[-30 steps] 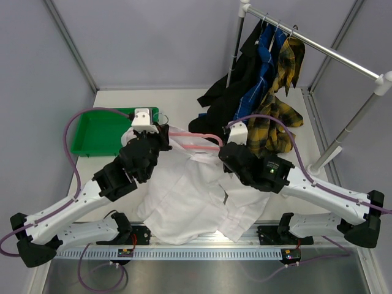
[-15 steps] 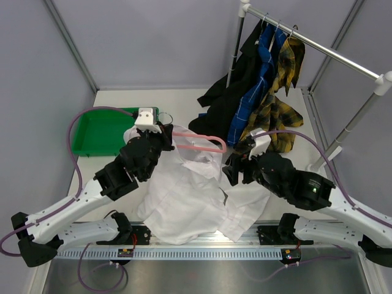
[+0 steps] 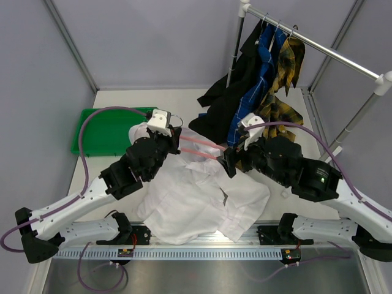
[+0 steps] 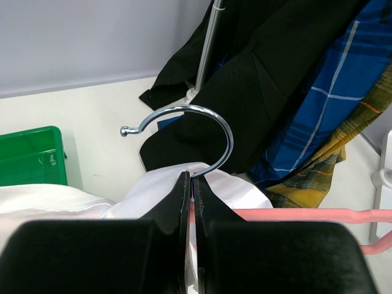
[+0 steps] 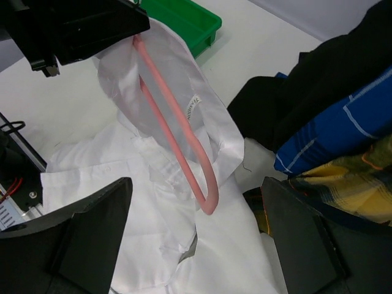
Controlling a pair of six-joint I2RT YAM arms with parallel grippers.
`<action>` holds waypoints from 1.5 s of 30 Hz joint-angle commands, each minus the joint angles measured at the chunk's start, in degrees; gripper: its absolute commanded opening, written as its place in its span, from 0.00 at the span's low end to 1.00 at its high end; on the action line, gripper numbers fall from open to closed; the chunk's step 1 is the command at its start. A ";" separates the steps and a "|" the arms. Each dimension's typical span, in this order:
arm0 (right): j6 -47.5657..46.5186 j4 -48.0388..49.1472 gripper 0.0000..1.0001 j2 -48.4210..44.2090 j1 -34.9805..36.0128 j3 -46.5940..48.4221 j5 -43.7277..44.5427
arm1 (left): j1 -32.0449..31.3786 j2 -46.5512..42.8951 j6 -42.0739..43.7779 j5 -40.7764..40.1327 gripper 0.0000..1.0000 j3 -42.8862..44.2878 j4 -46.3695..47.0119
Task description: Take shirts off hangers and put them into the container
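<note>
My left gripper (image 3: 174,137) (image 4: 192,184) is shut on the neck of the pink hanger (image 3: 201,147) (image 5: 177,153), just under its silvery hook (image 4: 215,121). The white shirt (image 3: 196,196) (image 5: 184,110) drapes by its collar over the hanger's near part and spreads on the table. The hanger's far end is bare. My right gripper (image 3: 230,159) (image 5: 196,187) hovers open over that bare end, touching nothing. The green container (image 3: 101,131) (image 5: 184,15) sits at the back left, partly hidden by my left arm.
A black shirt (image 3: 223,104), a blue plaid shirt (image 3: 262,64) and a yellow-and-black plaid shirt (image 3: 286,73) hang from the rail (image 3: 324,49) at the back right, their tails reaching the table. The rail's post (image 3: 343,131) stands on the right.
My right gripper has opened, let go at the hanger's right end and risen. The left gripper has carried the hanger a little to the right.
</note>
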 commanded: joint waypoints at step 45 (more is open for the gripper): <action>-0.85 10.93 0.00 11.52 -7.09 -2.04 -22.28 | -0.53 -4.00 2.70 6.18 0.51 -1.38 6.62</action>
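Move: The free end of the hanger's pink arm is just off the open right fingertips, about 2 cm ahead of that hand, 3 cm to its left and 2 cm below. The white shirt's body lies some 7 cm left of the right hand, 3 cm back and 25 cm down; the black shirt's hem is roughly 20 cm ahead, 4 cm left and 28 cm down. From the left hand, which holds the hanger's neck, that pink end is about 13 cm right and 5 cm back, nearly level. Reaching left about 7 cm over the pink arm, while sinking some 4 cm and easing a little forward, the right hand turns about 15 degrees counter-clockwise and shuts its fingers on the pink arm, then sinks another 2 cm with it. Only after that grip does the left hand, nearly in place, open about halfway around the hanger's neck and let go. ##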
